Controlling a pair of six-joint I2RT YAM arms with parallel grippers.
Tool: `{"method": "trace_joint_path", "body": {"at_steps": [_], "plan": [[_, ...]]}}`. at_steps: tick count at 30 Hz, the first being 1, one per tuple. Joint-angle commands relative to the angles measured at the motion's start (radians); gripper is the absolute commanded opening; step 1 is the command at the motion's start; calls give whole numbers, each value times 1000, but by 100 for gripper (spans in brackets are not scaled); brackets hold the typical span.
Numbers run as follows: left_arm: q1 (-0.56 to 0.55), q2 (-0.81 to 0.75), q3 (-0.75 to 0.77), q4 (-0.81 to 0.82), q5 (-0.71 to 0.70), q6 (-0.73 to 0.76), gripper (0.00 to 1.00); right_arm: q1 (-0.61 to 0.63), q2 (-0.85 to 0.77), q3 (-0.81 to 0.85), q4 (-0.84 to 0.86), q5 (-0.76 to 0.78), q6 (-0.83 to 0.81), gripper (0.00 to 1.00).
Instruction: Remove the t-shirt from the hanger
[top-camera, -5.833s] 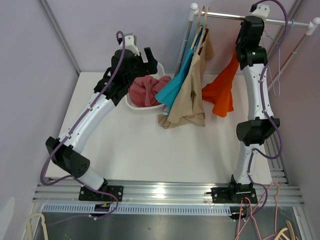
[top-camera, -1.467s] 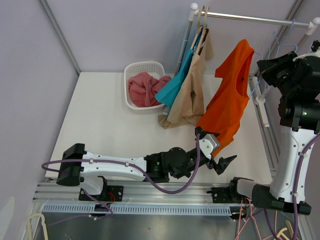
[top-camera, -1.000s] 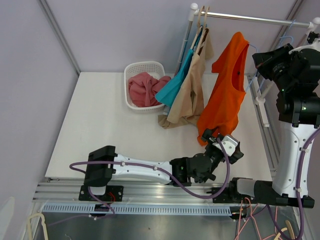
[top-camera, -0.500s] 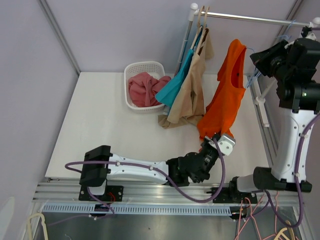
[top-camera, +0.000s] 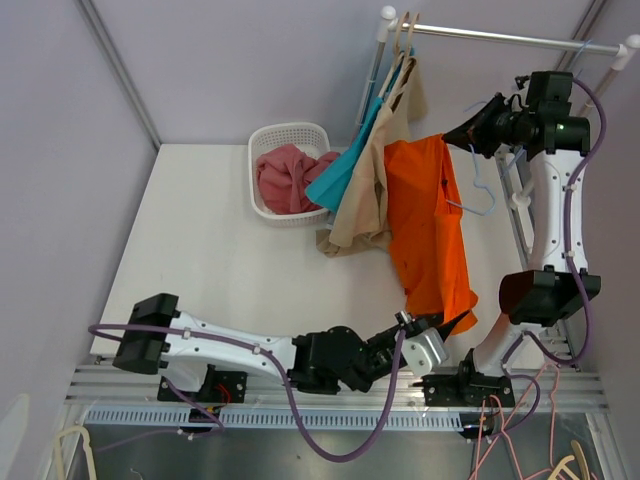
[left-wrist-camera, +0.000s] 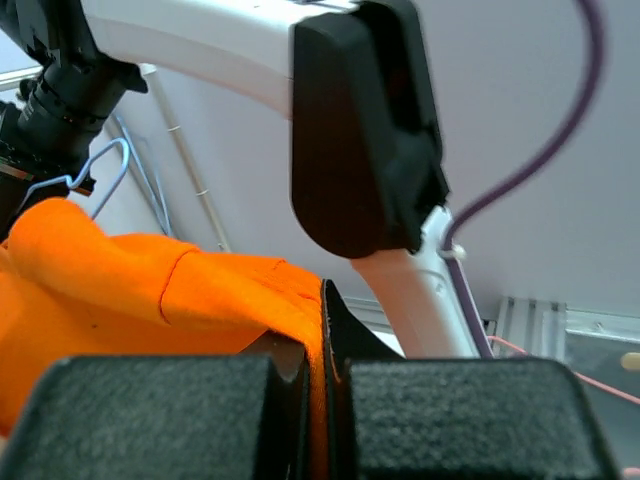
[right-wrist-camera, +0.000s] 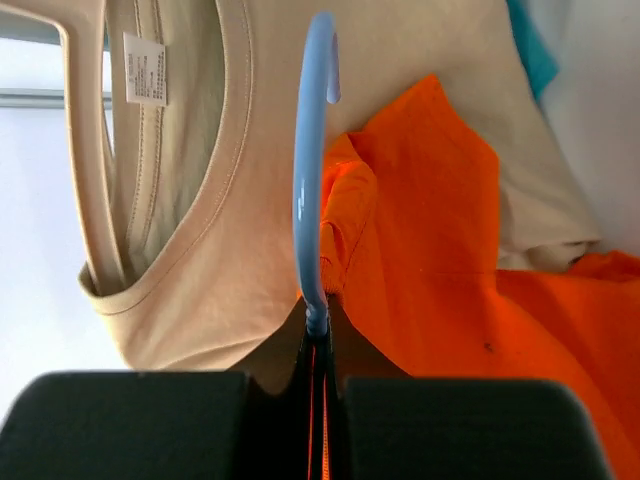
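Note:
The orange t-shirt hangs stretched between my two grippers, from the back of the table to its near edge. My right gripper is shut on the neck of the light blue hanger, with the shirt's collar bunched against it. Part of the hanger's wire shows beside the shirt's right edge. My left gripper is shut on the shirt's bottom hem near the table's front. The blue hanger shows far off in the left wrist view.
A teal shirt and a beige shirt hang on wooden hangers from the rail, just left of the orange one. A white basket with pink cloth stands at the back. The right arm's black link is near the left gripper.
My right gripper swung left and lower with the hanger. My left gripper pulled the hem toward the near edge. The orange shirt went from hanging folded to stretched long.

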Motion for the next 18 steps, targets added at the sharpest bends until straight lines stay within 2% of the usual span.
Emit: {"method": "trace_joint_path", "body": {"at_steps": [1,6,7,10,11,12,13,15,17,18], "plan": [[-65,-84,-22,2,224,-57,1,-68,24,75,138,-134,65,0],[-72,-72,-87,-31,226,-106,0,-131,128,262,80,-272,102,0],[-68,-58,-88,-36,170,-117,1,-136,139,297,52,-284,89,0],[10,-12,-65,-106,79,-247,1,-138,104,333,-75,-202,-16,0],[89,-14,-65,-139,82,-305,1,-138,70,301,-90,-176,-44,0],[134,-17,-58,-175,80,-435,1,-138,-30,251,-80,-147,-68,0],[180,-24,-47,-227,86,-507,1,-139,-93,112,-62,-116,-101,0],[306,-25,23,-410,102,-668,1,-141,-289,-28,-3,-33,-127,0],[427,-9,70,-572,161,-748,0,-138,-400,-166,-21,66,-165,0],[457,0,143,-614,164,-788,1,-131,-504,-213,-25,87,-174,0]]}}
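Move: The orange t-shirt hangs taut between the hands: its middle lies about 18 cm back, 3 cm left and 8 cm below the right hand, which holds the blue hanger by its neck. Level with the right hand, the beige shirt hangs about 13 cm to its left and the teal shirt some 19 cm to its left. From the left hand, shut on the t-shirt's near end, the hanger is about 28 cm straight ahead, roughly 8 cm lower. The orange t-shirt, still pinched at its near end, is carried by the left hand first down, then quickly forward towards the hanging shirts, about 14 cm out and 9 cm lower overall, the hand twisting some 30 degrees. The right hand keeps the hanger gripped, lifts it and shifts right, then draws it back and farther right, away from the beige shirt. ##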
